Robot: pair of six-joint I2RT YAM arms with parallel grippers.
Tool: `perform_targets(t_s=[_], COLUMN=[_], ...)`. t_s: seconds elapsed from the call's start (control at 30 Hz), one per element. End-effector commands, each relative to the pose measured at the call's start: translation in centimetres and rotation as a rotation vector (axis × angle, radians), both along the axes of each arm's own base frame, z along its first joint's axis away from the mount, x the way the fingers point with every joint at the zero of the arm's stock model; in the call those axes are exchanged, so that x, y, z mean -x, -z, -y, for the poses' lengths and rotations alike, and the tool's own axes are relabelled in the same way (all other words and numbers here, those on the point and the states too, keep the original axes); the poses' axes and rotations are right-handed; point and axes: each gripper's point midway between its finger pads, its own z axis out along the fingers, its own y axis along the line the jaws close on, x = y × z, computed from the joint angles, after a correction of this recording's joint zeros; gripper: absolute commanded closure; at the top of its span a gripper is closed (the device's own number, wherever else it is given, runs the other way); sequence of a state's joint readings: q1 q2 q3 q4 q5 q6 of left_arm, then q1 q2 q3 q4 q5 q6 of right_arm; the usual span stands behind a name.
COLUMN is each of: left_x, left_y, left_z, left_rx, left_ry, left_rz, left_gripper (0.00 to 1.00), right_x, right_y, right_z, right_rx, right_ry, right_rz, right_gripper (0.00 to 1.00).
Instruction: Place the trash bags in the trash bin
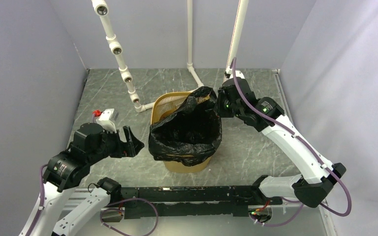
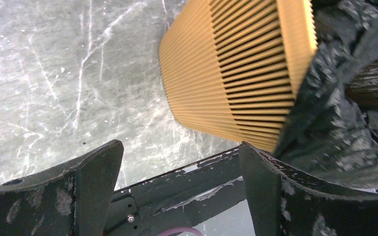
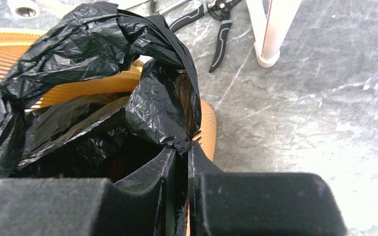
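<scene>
The yellow-orange trash bin (image 1: 169,102) stands upright mid-table. The black trash bag (image 1: 187,130) lies in it, its mouth folded over the near and left rim, while the far-left rim is bare. My right gripper (image 1: 220,105) is at the bin's far-right corner. In the right wrist view this gripper (image 3: 182,150) is shut on a bunched edge of the trash bag (image 3: 103,64) just above the bin's rim (image 3: 209,129). My left gripper (image 1: 133,142) hangs open just left of the bin. Nothing sits between the jaws of the left gripper (image 2: 179,147), with the slatted bin wall (image 2: 226,73) and bag edge (image 2: 339,113) ahead.
A white pipe frame (image 1: 120,64) rises behind the bin, one foot (image 3: 268,59) near black-handled pliers (image 3: 221,34). A small white and red part sits on my left arm's wrist. The black base rail (image 1: 192,196) runs along the near edge. Grey walls close in on both sides.
</scene>
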State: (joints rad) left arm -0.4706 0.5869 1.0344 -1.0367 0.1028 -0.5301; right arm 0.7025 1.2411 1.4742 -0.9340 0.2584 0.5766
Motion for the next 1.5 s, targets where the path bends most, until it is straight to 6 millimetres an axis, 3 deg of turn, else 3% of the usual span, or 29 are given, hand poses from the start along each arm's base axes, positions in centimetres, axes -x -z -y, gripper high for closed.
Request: perform_targets(t_s=[0.0, 0.17, 0.63, 0.93, 1.2, 1.27, 1.37, 1.47], left_x=[-0.7, -1.4, -1.4, -1.0, -0.7, -0.6, -0.5, -0.7], left_y=[-1.6, -4.1, -6.7, -7.9, -10.9, -11.4, -11.9, -11.8], left_z=[-1.9, -2.7, -2.4, -2.3, 0.1, 0.7, 1.5, 2.0], left_rx=[-0.034, -0.055, -0.068, -0.037, 0.029, 0.047, 0.069, 0.075], left_ry=[-0.095, -0.133, -0.084, -0.079, 0.054, 0.091, 0.132, 0.150], left_rz=[0.076, 0.130, 0.167, 0.201, 0.253, 0.260, 0.266, 0.261], left_gripper=[0.07, 0.07, 0.07, 0.07, 0.07, 0.07, 0.07, 0.07], right_x=[-0.9, -1.0, 0.2, -1.0, -2.0, -2.2, -2.7, -3.2], right_y=[-3.6, -3.3, -2.3, -2.4, -2.7, -2.9, -3.6, -4.6], right_z=[-1.0, -1.6, -6.2, -7.2, -7.4, -7.3, -7.0, -6.3], right_rx=[-0.012, 0.056, 0.197, 0.272, 0.279, 0.279, 0.289, 0.299], right_ry=[-0.086, -0.199, -0.721, -0.841, -0.788, -0.776, -0.730, -0.671], right_rz=[0.117, 0.137, 0.090, 0.102, 0.085, 0.080, 0.090, 0.113], right_gripper=[1.00, 1.00, 1.00, 0.92, 0.69, 0.58, 0.33, 0.22])
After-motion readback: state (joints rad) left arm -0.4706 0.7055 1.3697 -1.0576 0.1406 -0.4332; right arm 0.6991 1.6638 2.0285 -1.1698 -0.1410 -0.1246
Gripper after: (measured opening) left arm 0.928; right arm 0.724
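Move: The right hand still pinches the bag's far-right edge; the bin's bare far rim lies about 16 cm left of it, 5 cm farther out and slightly lower, and the bag's mouth is centred some 14 cm left and 10 cm back. The white pole's foot stands roughly 7 cm ahead, far below. The left hand, empty, has the bag's left edge about 7 cm to its right, level with it in reach, and the bin's bare left rim 7 cm right and 8 cm ahead. Leftward, the right hand draws the pinched bag edge about 7 cm along the far side towards the bin's bare rim, swinging some 45 degrees counter-clockwise; then its fingers open and let go, easing a little forward and up. The left hand, still wide open and empty, rises about 10 cm beside the bin and tips its fingers up slightly. ##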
